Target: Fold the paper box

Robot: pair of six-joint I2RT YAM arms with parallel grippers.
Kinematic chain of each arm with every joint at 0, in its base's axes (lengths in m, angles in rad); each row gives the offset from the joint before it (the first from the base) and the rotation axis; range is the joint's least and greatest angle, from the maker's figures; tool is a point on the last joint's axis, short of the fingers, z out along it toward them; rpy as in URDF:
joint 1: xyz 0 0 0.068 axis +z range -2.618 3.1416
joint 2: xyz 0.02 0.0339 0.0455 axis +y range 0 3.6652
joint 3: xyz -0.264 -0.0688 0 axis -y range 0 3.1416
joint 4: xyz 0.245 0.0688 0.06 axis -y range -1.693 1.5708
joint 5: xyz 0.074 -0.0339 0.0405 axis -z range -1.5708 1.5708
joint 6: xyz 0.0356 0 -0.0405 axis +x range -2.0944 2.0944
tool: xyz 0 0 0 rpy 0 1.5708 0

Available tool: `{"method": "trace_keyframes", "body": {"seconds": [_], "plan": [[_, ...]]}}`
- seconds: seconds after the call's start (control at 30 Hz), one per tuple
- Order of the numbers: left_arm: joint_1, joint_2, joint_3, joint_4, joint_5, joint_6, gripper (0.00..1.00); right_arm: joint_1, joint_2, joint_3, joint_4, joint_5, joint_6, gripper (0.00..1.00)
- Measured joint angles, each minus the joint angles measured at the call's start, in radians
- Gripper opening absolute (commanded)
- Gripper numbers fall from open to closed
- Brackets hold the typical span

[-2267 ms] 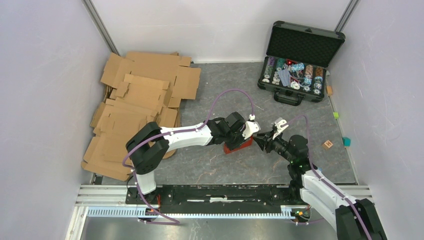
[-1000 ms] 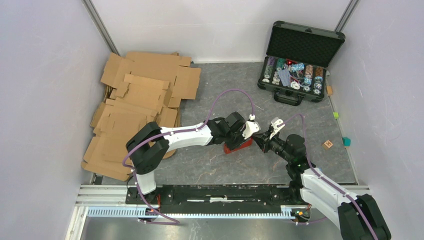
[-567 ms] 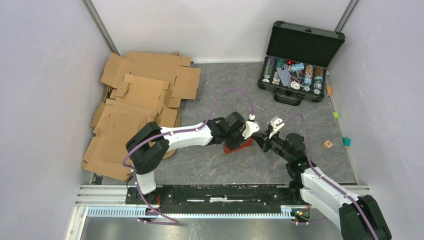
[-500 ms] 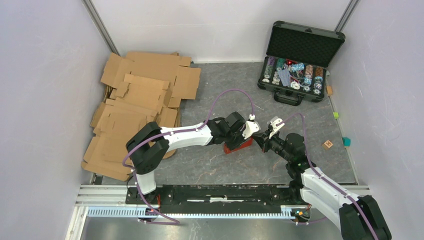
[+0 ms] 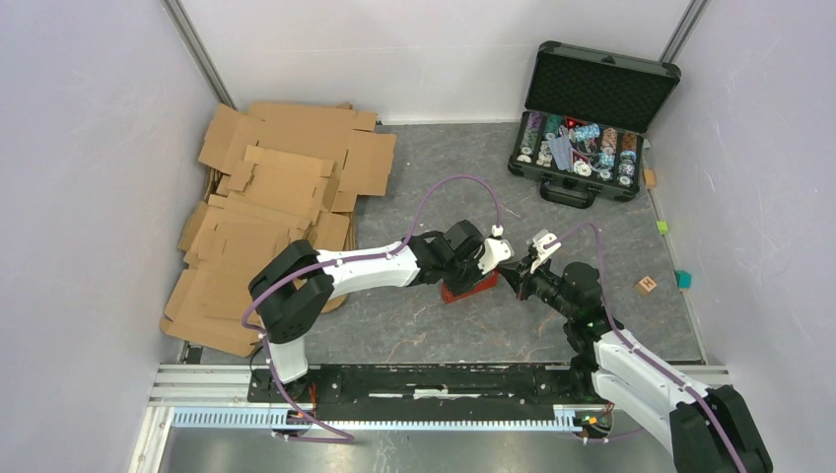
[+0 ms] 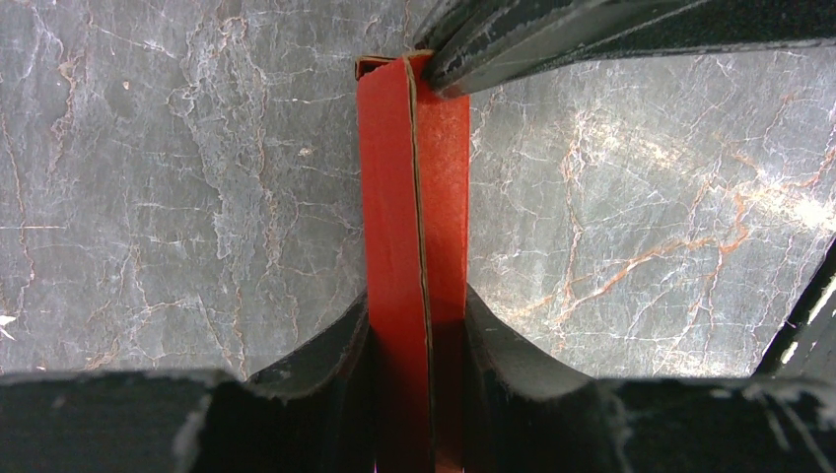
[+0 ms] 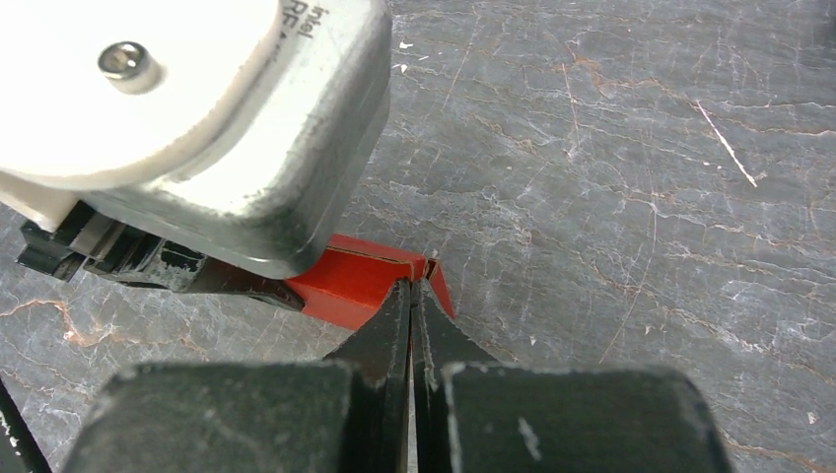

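The paper box (image 5: 471, 288) is a small bright red folded piece standing on the grey marble floor between the two arms. My left gripper (image 6: 416, 307) is shut on it, one finger on each side of the narrow red strip (image 6: 394, 197). My right gripper (image 7: 414, 284) is shut, and its tips press against the box's far corner (image 7: 345, 281). No paper shows between its fingers. Those right fingers (image 6: 513, 44) reach into the left wrist view from the upper right. From above, the right gripper (image 5: 503, 276) meets the box from the right.
Brown cardboard sheets (image 5: 276, 197) are piled at the left. An open black case of poker chips (image 5: 587, 128) stands at the back right. A small wooden block (image 5: 647, 285) and a teal cube (image 5: 683, 279) lie by the right wall. The arms' rail (image 5: 434, 379) runs along the near edge.
The right gripper has edged left to the box's corner and its jaws have come together. The left arm and the box have stayed put.
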Motion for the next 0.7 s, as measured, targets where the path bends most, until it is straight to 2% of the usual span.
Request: {"method": "trace_keyframes", "body": {"seconds": [0.5,0.6,0.7], "plan": [[0.000,0.000,0.000,0.000,0.000,0.000,0.32,0.032,-0.006,-0.013,0.011,0.059,0.016,0.01],[-0.001,0.002,0.002,0.002,0.001,0.000,0.32,0.035,-0.026,-0.011,-0.016,0.076,0.011,0.25],[-0.002,0.003,0.003,0.002,0.000,0.000,0.32,0.034,-0.043,-0.009,-0.046,0.098,0.005,0.31]]}}
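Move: The red paper box's right end, with its flap, sits almost at the right fingertips: about 2 cm left, 1 cm back and 2 cm below them. The box's middle is some 7 cm left, 3 cm back and 5 cm down. From the right hand, the chip case stands about 22 cm ahead and 14 cm right, 7 cm lower. From the left hand, already gripping the box mid-length, that end is roughly 5 cm right, 2 cm ahead and 1 cm higher. At the box's right end, the right hand's shut fingertips make a tiny shift to the left, then back off to the right by about 1 cm, sinking slightly. The hand swings some 5 degrees clockwise, and its fingers start opening beside the end flap, to about a quarter. The left hand stays put, still pinching the box. ##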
